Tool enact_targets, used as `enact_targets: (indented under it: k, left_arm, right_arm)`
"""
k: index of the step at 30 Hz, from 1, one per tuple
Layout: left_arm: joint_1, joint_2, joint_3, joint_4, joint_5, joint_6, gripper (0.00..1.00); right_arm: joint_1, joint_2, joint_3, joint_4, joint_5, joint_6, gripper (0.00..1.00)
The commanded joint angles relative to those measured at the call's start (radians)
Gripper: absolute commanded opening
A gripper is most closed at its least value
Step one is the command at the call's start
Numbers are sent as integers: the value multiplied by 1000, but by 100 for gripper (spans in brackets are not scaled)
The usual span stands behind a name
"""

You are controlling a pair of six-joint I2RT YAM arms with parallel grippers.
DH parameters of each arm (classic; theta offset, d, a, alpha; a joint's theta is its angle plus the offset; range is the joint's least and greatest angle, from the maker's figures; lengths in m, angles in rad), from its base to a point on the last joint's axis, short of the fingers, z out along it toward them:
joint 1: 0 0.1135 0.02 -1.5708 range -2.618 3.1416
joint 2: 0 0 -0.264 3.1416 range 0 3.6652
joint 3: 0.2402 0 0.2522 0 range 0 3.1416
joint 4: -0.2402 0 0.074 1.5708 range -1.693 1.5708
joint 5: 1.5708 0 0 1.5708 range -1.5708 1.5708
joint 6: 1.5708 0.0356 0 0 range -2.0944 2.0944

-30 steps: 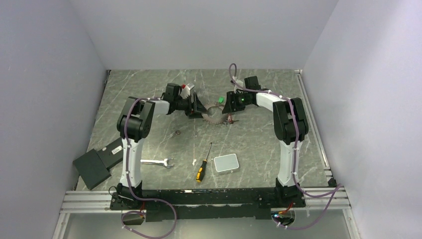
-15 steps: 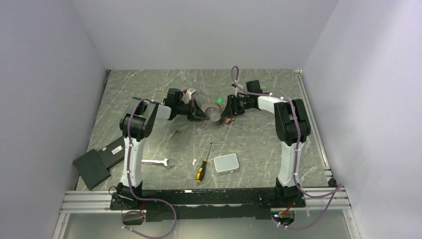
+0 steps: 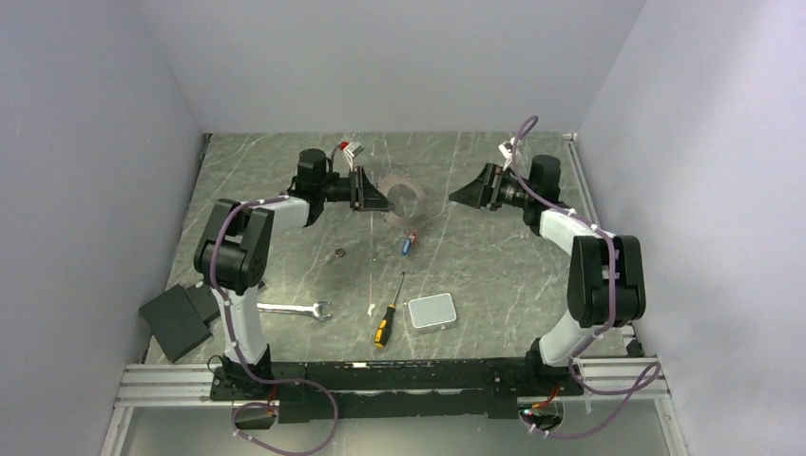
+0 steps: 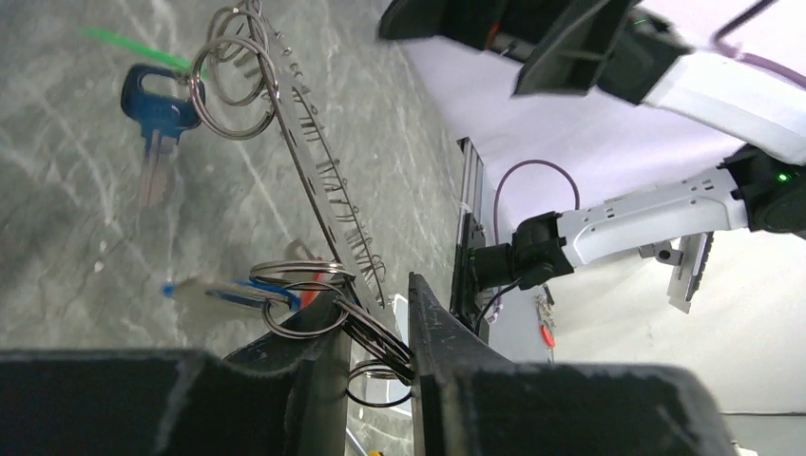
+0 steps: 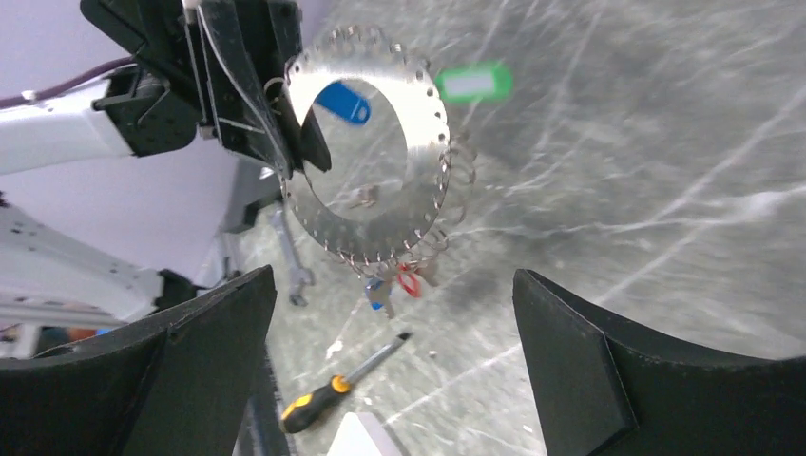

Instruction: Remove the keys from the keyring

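The keyring [image 3: 405, 199] is a flat metal loop edged with small wire rings, held roughly level above the table. My left gripper [image 3: 373, 196] is shut on its left rim; in the left wrist view the jaws pinch the keyring [image 4: 318, 161] and its small rings at the left gripper [image 4: 380, 347]. A blue-tagged key [image 4: 157, 100] dangles at its far end. Blue and red keys [image 5: 394, 285] hang from the keyring [image 5: 430, 133], and a green tag [image 5: 472, 83] shows beyond it. My right gripper [image 3: 472, 193] is open, well right of the ring, with nothing in the right gripper [image 5: 392, 285].
A yellow-and-black screwdriver [image 3: 387, 319], a grey box [image 3: 432, 311] and a silver wrench [image 3: 299, 310] lie near the front. A black case [image 3: 181, 314] sits at the front left. A small metal piece [image 3: 339, 253] lies left of centre.
My right gripper has let go of the keyring, opened wide and pulled back to the right. My left gripper has closed on the ring and carried it back and up.
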Motion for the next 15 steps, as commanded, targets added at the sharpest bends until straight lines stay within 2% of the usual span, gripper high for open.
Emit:
enact_targets:
  k: [1,5,6,12,15]
  left_arm:
    - [-2,-79,9,175,38,-69,0]
    - [-6,-54,-39,528,51,-341,0]
    - [-7,-53,-42,573,51,-377,0]
    - [-34,-98,-67,581,51,-382,0]
    - [-57,-127,-73,540,51,-347,0]
  right_arm:
    - [26,70,-100,439,-62,371,100]
    - [55,121,-200,814,-25,592,100]
    - [67,138,-207,861,-21,650,100]
    - [134,216,-202,1128,7,837,100]
    - [164,252,-184,1267,7,936,94]
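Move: To the right hand's left, about 11 cm off and some 3 cm lower, is the middle of the keyring, roughly 1 cm nearer the base. The red key hangs about 5 cm back, 10 cm left and 10 cm below the right hand; the green key is some 3 cm ahead, 10 cm left and 8 cm down. From the left hand, which still pinches the keyring's rim, its middle is level fore and aft, 4 cm right and 2 cm lower. Swinging left about 6 cm with fingers held wide open, the right hand closes in on the free side of the keyring, drifting back a little; it dips some 4 cm, then climbs most of that again while its fingers tip up about 20 degrees. The left hand keeps its pinch and lifts the rim roughly 5 cm, slightly back, fingertips tilting up. ##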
